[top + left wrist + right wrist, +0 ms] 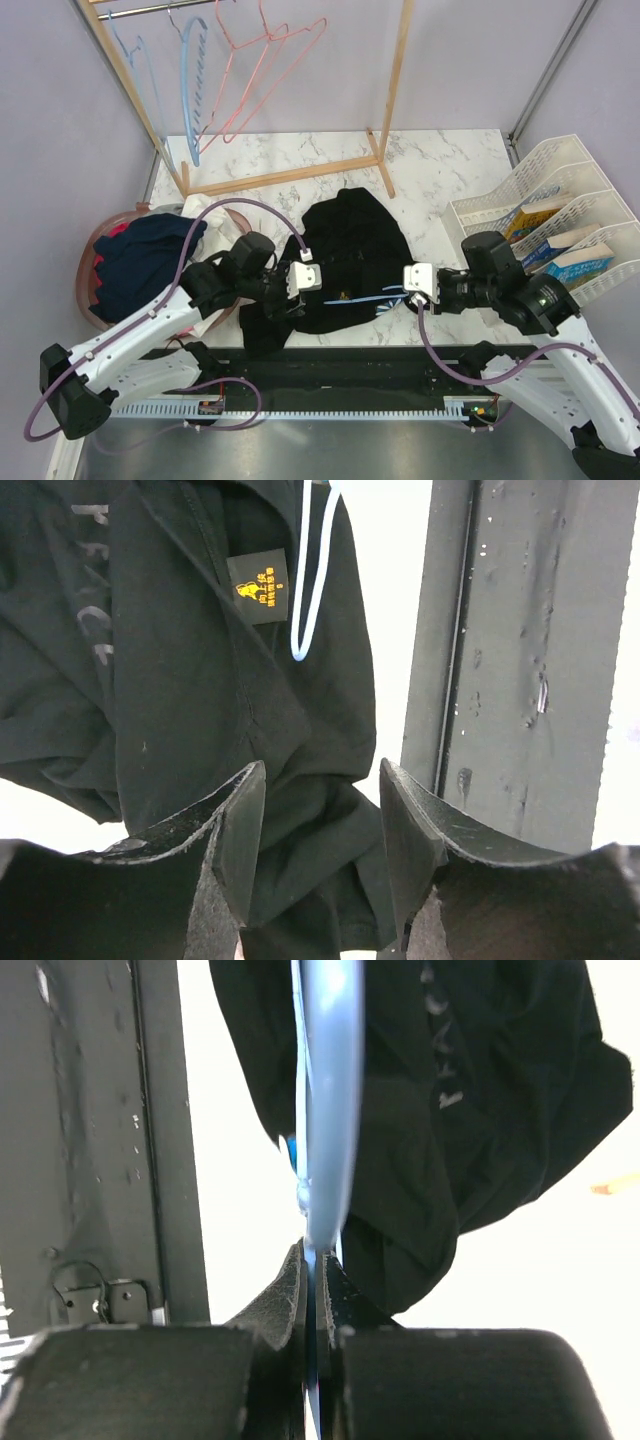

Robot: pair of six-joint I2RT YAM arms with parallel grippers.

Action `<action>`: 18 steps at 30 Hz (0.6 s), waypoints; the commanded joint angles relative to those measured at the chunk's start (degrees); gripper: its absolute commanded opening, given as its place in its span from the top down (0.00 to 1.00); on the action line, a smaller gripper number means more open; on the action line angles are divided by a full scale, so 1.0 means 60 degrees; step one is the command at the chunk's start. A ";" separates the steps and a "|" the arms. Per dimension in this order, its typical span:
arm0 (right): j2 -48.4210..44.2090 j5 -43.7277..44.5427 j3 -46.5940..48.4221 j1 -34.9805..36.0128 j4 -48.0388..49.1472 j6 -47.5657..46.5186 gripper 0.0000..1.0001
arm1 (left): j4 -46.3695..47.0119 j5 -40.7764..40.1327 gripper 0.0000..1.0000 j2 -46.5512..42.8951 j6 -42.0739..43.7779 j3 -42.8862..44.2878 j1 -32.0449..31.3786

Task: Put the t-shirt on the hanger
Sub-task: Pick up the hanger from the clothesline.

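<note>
The black t-shirt (345, 240) lies bunched on the marble table between my two arms. A yellow label (258, 587) shows near its collar. The thin light-blue hanger (385, 297) is held up above the shirt, and its wire loop (308, 590) shows against the collar. My right gripper (318, 1260) is shut on the hanger wire (328, 1110) at the shirt's right side (400, 293). My left gripper (322, 780) stands open at the shirt's left near corner (290, 300). Black fabric lies loose below its fingers (240, 820), unclamped.
A wooden rack (290, 175) at the back carries a wavy blue hanger (192, 90) and pink hangers (265, 70). A pink basket (95, 240) holding a navy garment (150, 250) sits left. White file trays (540, 195) stand right. A black rail (350, 365) runs along the near edge.
</note>
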 commanded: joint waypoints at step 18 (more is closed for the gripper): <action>0.0489 0.0407 -0.1158 -0.0040 0.2590 -0.0337 1.00 | 0.0923 -0.0984 0.42 0.0050 -0.0284 0.0098 0.0064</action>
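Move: The t-shirt lies spread on the table under the blue hanger, which the right hand already holds; the shirt's middle is about 17 cm to that hand's left, 8 cm ahead and some 18 cm below. The gold neck label is about 17 cm left and 3 cm ahead, and the flower patch roughly 6 cm left and level with the hand, both at table height. From the left hand, the shirt's middle is about 13 cm right, 8 cm ahead and 13 cm below. The blue hanger, still pinched in the right hand's shut fingers, is lowered about 3.5 cm towards the t-shirt, then carried forward, some 4 cm in all, its free end passing over the neck label, while the hand eases up slightly at the end. The left hand, empty and half open, creeps about 1.5 cm forward above the shirt's left sleeve. ##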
